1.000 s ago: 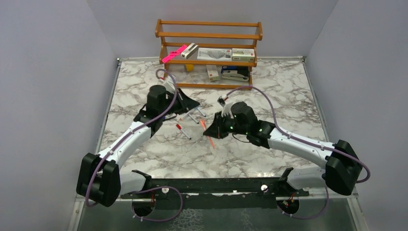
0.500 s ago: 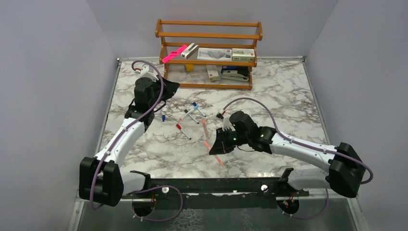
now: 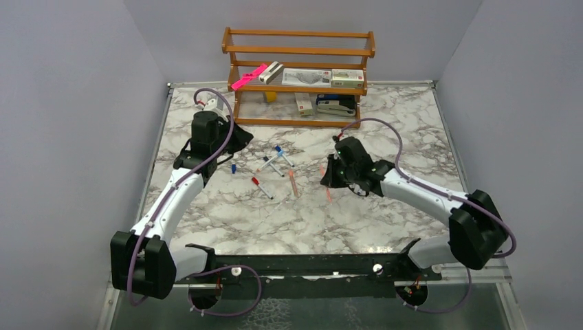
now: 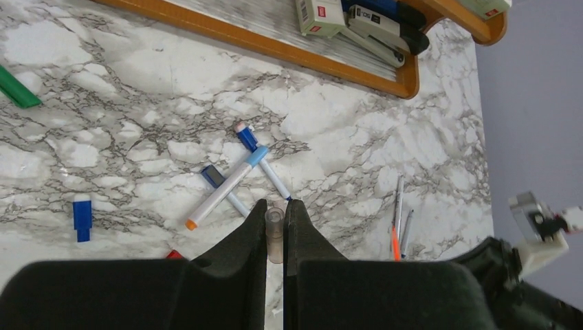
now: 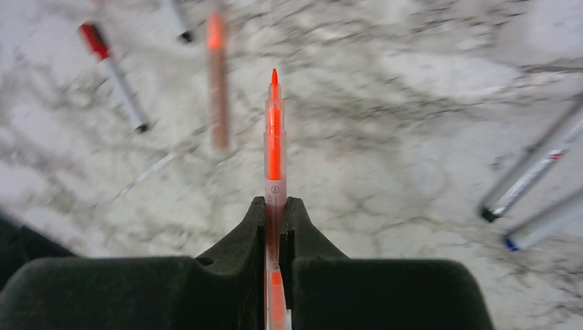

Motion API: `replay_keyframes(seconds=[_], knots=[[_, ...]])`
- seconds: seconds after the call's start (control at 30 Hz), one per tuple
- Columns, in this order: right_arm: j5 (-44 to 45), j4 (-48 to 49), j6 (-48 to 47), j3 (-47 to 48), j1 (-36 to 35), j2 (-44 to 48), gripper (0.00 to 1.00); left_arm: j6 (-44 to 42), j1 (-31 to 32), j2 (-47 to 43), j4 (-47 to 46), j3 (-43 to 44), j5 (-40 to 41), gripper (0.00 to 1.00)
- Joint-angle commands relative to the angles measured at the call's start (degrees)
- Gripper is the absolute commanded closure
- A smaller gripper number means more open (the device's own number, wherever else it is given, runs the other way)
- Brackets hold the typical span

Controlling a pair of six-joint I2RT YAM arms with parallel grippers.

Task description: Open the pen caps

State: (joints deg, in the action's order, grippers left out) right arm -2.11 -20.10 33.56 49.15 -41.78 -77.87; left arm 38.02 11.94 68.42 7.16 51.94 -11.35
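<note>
My left gripper (image 4: 275, 206) is shut on a small translucent pen cap (image 4: 275, 235), which stands upright between the jaws. In the top view this gripper (image 3: 242, 140) hovers at the left of the loose pens (image 3: 278, 162). My right gripper (image 5: 275, 203) is shut on an orange pen (image 5: 274, 148) whose pointed tip is bare. Seen from above, that gripper (image 3: 326, 179) is to the right of the pile, with the orange pen (image 3: 326, 192) sticking out towards the front. A loose blue cap (image 4: 82, 216) lies on the marble, and blue-capped pens (image 4: 248, 139) lie crossed.
A wooden shelf (image 3: 299, 88) at the back holds boxes, a black stapler (image 3: 335, 106) and a pink bar (image 3: 249, 77). A red-capped pen (image 3: 260, 187) and another orange pen (image 3: 293, 183) lie mid-table. Grey pens (image 5: 535, 166) lie to the right. A green object (image 4: 17, 86) lies far left.
My left gripper pulled away from the pens toward the back left, then moved slightly toward the front. My right gripper swung toward the front with the orange pen, then back and to the right.
</note>
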Motion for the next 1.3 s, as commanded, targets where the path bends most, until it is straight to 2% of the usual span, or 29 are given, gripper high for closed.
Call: replay_keyframes(seconds=[0.0,0.1,0.33,0.5,0.93,1.1,1.27], knots=[[9.44,-0.74,-2.66,2.34,6.33,-5.64,0.99,-2.40,-0.67,-2.13,3.27,-0.93,-1.80,1.00],[12.58,-0.03,-2.62,3.63,9.41,-9.90,0.99,-2.60,-0.95,-2.53,3.72,-1.62,-2.12,1.00],[13.05,3.16,-1.83,4.55,15.22,-18.57,0.99,-2.99,-1.35,-3.16,4.40,-2.78,-2.77,1.00],[14.15,2.98,-2.00,4.96,16.48,-20.60,0.90,-3.70,-1.65,-3.34,5.26,-3.14,-2.82,1.00],[16.08,0.54,-3.33,1.90,16.82,-14.24,0.71,-4.44,-2.79,-2.90,6.55,-5.00,-1.75,1.00],[17.15,-1.17,-3.83,1.65,16.82,-11.13,0.69,-4.69,-3.00,-2.45,7.37,-5.44,-0.11,0.99],[16.30,-2.48,-4.76,2.52,16.82,-6.76,0.63,-4.94,-3.33,-0.70,7.84,-6.32,3.00,0.97]])
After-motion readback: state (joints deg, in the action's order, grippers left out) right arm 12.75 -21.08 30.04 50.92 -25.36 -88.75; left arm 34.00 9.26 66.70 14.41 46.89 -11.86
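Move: The right hand still holds the uncapped orange pen; the bare spot it is bound for lies about 11 cm ahead, 10 cm to the right and 9 cm below. Two uncapped markers lie just right of that spot, some 3 and 5 cm off, the farther one about 3 cm nearer the base; a capped orange pen lies 9 cm ahead, 12 cm left. From the left hand, holding the clear cap, the blue cap is 8 cm left, 2 cm ahead, 21 cm down; the red-capped marker is 2 cm right, 8 cm back. The right hand swings right and forward while sinking some 8 cm, its wrist turning clockwise and rolling until the fingers point forward and down, lays the uncapped orange pen beside the two uncapped markers, then opens part way, edges right and back and lifts about 2.5 cm clear. Meanwhile the left hand, keeping the clear cap pinched, eases about 5 cm down and a little back and left towards the blue cap, its fingertips tipping down slightly. ##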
